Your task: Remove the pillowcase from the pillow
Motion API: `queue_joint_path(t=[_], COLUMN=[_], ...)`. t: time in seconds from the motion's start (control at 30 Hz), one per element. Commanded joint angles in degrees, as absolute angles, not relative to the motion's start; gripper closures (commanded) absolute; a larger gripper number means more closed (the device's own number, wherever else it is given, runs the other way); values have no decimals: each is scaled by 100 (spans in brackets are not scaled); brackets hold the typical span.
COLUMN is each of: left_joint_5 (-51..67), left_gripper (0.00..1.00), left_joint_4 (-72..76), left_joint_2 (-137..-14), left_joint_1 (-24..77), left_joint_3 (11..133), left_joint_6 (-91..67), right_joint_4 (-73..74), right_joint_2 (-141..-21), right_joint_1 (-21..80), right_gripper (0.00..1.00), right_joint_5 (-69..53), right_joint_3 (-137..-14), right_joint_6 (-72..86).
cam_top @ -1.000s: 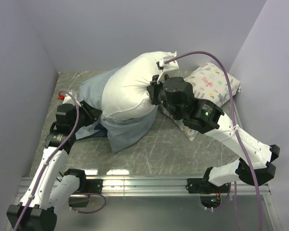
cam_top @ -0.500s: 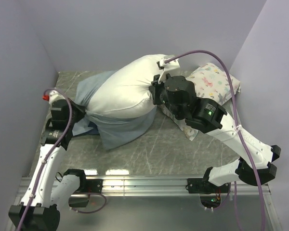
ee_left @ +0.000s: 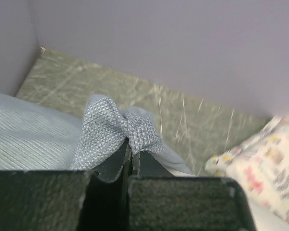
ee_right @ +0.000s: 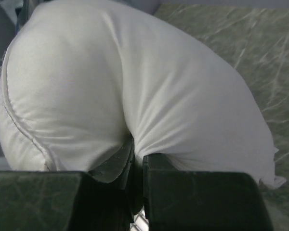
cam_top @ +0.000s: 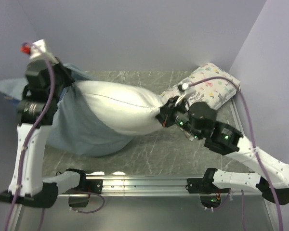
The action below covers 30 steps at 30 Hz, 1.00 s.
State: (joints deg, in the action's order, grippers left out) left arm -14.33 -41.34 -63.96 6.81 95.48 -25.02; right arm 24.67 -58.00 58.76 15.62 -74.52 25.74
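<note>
The plain white pillow [cam_top: 118,108] is held stretched above the middle of the table, its left end still inside the pillowcase [cam_top: 79,132]. The pillowcase shows its pale grey-blue inner side and hangs bunched at the left. My left gripper [cam_top: 62,79] is raised high at the far left and is shut on a fold of the pillowcase [ee_left: 118,127]. My right gripper [cam_top: 162,117] is shut on the right end of the pillow [ee_right: 135,96], pinching its white fabric between the jaws.
A smaller cream floral-print pillow [cam_top: 209,86] lies at the back right against the wall. Lilac walls close in the table on the left, back and right. The metal rail [cam_top: 144,182] with the arm bases runs along the near edge.
My left gripper closed on the pillowcase and lifted up and back to the far left, pulling the cover along. My right arm drew the pillow's end toward the near edge and lower.
</note>
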Motion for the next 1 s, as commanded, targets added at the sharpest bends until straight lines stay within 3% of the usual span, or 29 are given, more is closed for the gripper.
queue_joint_path(t=[0.0,0.13,0.2,0.23,0.3,0.33,0.37,0.4,0.43,0.5,0.6,0.63,0.73,0.97], left_joint_5=[-2145,-1970,-1829,-1698,-1548,-1460,-1311,-1283,-1275,-1231,-1230,-1204,-1213,-1125], left_gripper=[100,100,100,100,100,100,98,95,86,82,65,59,45,39], left_joint_4=[-4140,-3605,-3244,-3130,-2919,-2822,-2734,-2620,-2593,-2593,-2646,-2593,-2584,-2953], left_joint_2=[-7389,-7786,-7944,-7998,-8112,-8130,-8147,-8208,-8252,-8436,-8622,-8639,-8675,-9280], left_joint_1=[1412,1705,1792,1819,1854,1872,1881,1881,1881,1881,1890,1890,1881,1881], left_joint_3=[9704,8686,8096,7938,7665,7594,7507,7506,7523,7681,7962,8006,8287,9307], left_joint_6=[-1846,-1959,-2126,-2188,-2416,-2469,-2539,-2557,-2575,-2584,-2575,-2566,-2505,-2320], right_joint_4=[1478,793,869,1140,1387,1641,1748,1845,1968,2065,2075,1952,1505,72], right_joint_2=[-5906,-6249,-6354,-6398,-6486,-6495,-6486,-6452,-6390,-6153,-5784,-5688,-5476,-5774], right_joint_1=[5774,5783,5766,5748,5669,5634,5599,5573,5537,5537,5528,5537,5581,6906], right_gripper=[100,100,100,95,77,55,45,37,28,22,16,8,5,1], right_joint_5=[476,272,900,1166,1624,1939,2108,2240,2554,2802,3015,2997,2409,3313], right_joint_3=[-6314,-5090,-4992,-5062,-5368,-5509,-5659,-5939,-6072,-6396,-6513,-6460,-6013,-4625], right_joint_6=[3154,3585,3481,3428,3210,3138,3059,2911,2848,2699,2515,2435,2259,1820])
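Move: The left gripper holds the pillowcase rim and the right holds the pillow's bare end. The tabletop spot to bring the rim down to lies about 40 cm below the left hand, 7 ahead and 8 to its right; the pillow's middle is 20 to its right, 9 back and 12 lower. For the right hand, the tabletop is 36 cm almost straight below, the pillow's middle 18 left, 3 ahead and 6 lower, and the patterned pillow 22 ahead, 28 right and 33 lower. Swing both closed grippers down fast by over 20 cm towards the table, the left also going forward and right and tipping some 30 degrees down, then open both to let go of the rim and the pillow end. Lift the left about 5 cm, still easing forward and right; lift the right about 15 cm with a drift forward and right, then bring it back, left and a little down over the pillow end. ##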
